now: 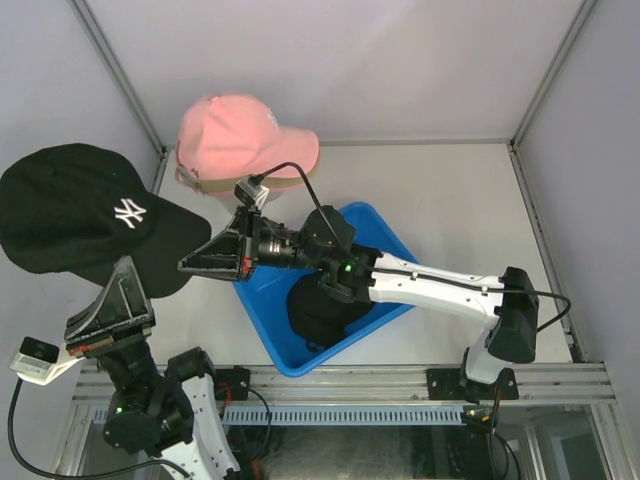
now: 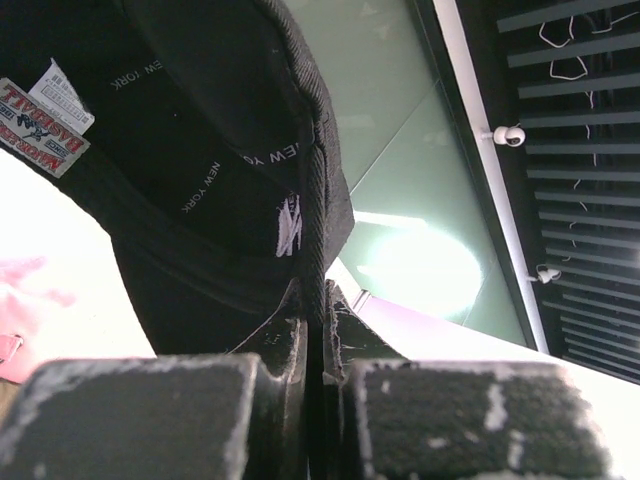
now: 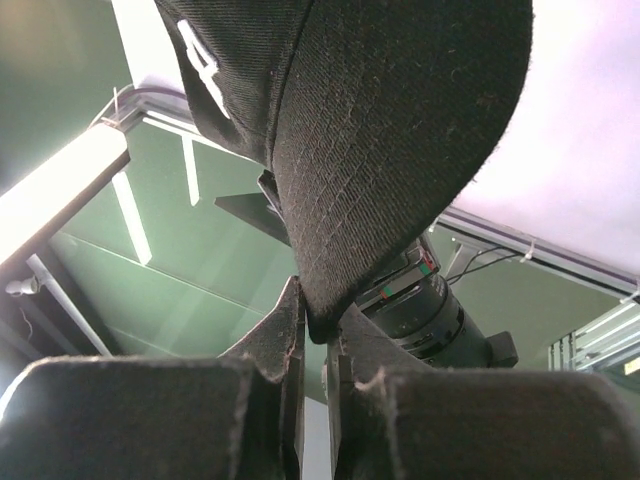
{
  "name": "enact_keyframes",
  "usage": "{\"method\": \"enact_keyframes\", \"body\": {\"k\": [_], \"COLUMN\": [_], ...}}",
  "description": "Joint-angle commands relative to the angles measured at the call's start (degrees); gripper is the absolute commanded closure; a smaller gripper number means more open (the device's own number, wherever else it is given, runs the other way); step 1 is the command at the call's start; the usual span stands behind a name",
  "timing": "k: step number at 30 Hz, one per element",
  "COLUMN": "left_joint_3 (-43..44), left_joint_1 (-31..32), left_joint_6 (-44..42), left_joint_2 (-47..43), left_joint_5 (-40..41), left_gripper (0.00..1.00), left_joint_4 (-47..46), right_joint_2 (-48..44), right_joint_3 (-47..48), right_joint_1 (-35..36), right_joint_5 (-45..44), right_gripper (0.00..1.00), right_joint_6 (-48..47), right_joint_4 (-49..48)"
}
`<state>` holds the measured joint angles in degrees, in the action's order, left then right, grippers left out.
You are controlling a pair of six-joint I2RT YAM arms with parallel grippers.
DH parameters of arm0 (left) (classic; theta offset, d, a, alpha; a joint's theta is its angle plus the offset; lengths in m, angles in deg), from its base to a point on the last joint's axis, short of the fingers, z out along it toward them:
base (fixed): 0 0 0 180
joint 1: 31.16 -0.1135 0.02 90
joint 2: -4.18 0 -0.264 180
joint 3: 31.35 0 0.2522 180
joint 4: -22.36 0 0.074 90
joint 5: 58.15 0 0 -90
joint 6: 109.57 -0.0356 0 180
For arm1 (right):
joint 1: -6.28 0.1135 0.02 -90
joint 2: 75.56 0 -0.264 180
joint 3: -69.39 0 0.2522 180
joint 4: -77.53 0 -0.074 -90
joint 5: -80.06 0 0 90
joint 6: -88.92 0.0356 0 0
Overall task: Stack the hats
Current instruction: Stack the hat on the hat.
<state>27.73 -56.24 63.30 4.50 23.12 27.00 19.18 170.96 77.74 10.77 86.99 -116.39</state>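
A black cap with a white NY logo (image 1: 80, 205) hangs in the air at the left, held by both arms. My left gripper (image 1: 125, 265) is shut on the cap's lower rim. In the left wrist view its jaws (image 2: 318, 300) pinch that fabric edge, and the cap's inside (image 2: 200, 150) with its labels shows above. My right gripper (image 1: 186, 266) is shut on the tip of the brim, and the right wrist view shows the brim (image 3: 390, 130) clamped between the jaws (image 3: 318, 322). A pink cap (image 1: 235, 135) sits at the back left. Another black hat (image 1: 315, 312) lies in the blue bin, partly under the right arm.
The blue bin (image 1: 385, 225) stands at the table's middle, tilted diagonally, with the right arm reaching across it. A tan edge (image 1: 190, 178) shows under the pink cap's left side. Grey walls close the table at left, back and right.
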Motion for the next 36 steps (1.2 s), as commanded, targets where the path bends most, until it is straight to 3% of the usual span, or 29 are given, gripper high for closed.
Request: {"method": "enact_keyframes", "body": {"k": [1,8,14,24,36], "left_joint_3": [-0.6,-2.0,-3.8,-5.8,-9.7], "left_joint_1": [-0.7,-2.3,-4.4,-6.4,-9.7], "left_joint_6": [-3.3,-3.4,-2.4,-4.0,-4.3], "left_joint_2": [-13.0,-13.0,-13.0,-12.1,-10.4], "left_joint_5": [-3.2,-2.6,-1.3,-0.8,-1.1], "left_gripper": [0.98,0.72,0.61,0.51,0.51], "left_joint_4": [-2.2,-2.6,-4.8,-5.0,-5.9], "right_joint_2": [-3.2,-4.7,-3.6,2.9,12.2], "right_joint_3": [3.0,6.6,12.1,24.6,39.7], "right_joint_1": [-0.9,-4.7,-8.2,-13.9,-22.8], "right_joint_5": [3.1,10.0,16.4,26.0,32.8], "right_gripper": [1.00,1.00,1.00,1.00,1.00], "right_joint_6": [-3.8,-10.1,-10.1,-10.1,-10.1], "right_joint_4": [3.1,9.8,14.3,14.6,12.4]}}
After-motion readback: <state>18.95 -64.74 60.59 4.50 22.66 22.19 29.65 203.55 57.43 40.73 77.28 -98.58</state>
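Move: Both hands hold the black hat. From the right hand on its brim, the pink hat on the head form lies some 25 cm ahead, about 2 cm right and 16 cm lower; the blue bin's middle is about 15 cm ahead, 20 cm right and 46 cm down. From the left hand the pink hat is roughly 25 cm ahead, 9 cm right and 20 cm below. Left releases; the right carries the black hat by its brim about 9 cm forward, rising, towards the pink. ##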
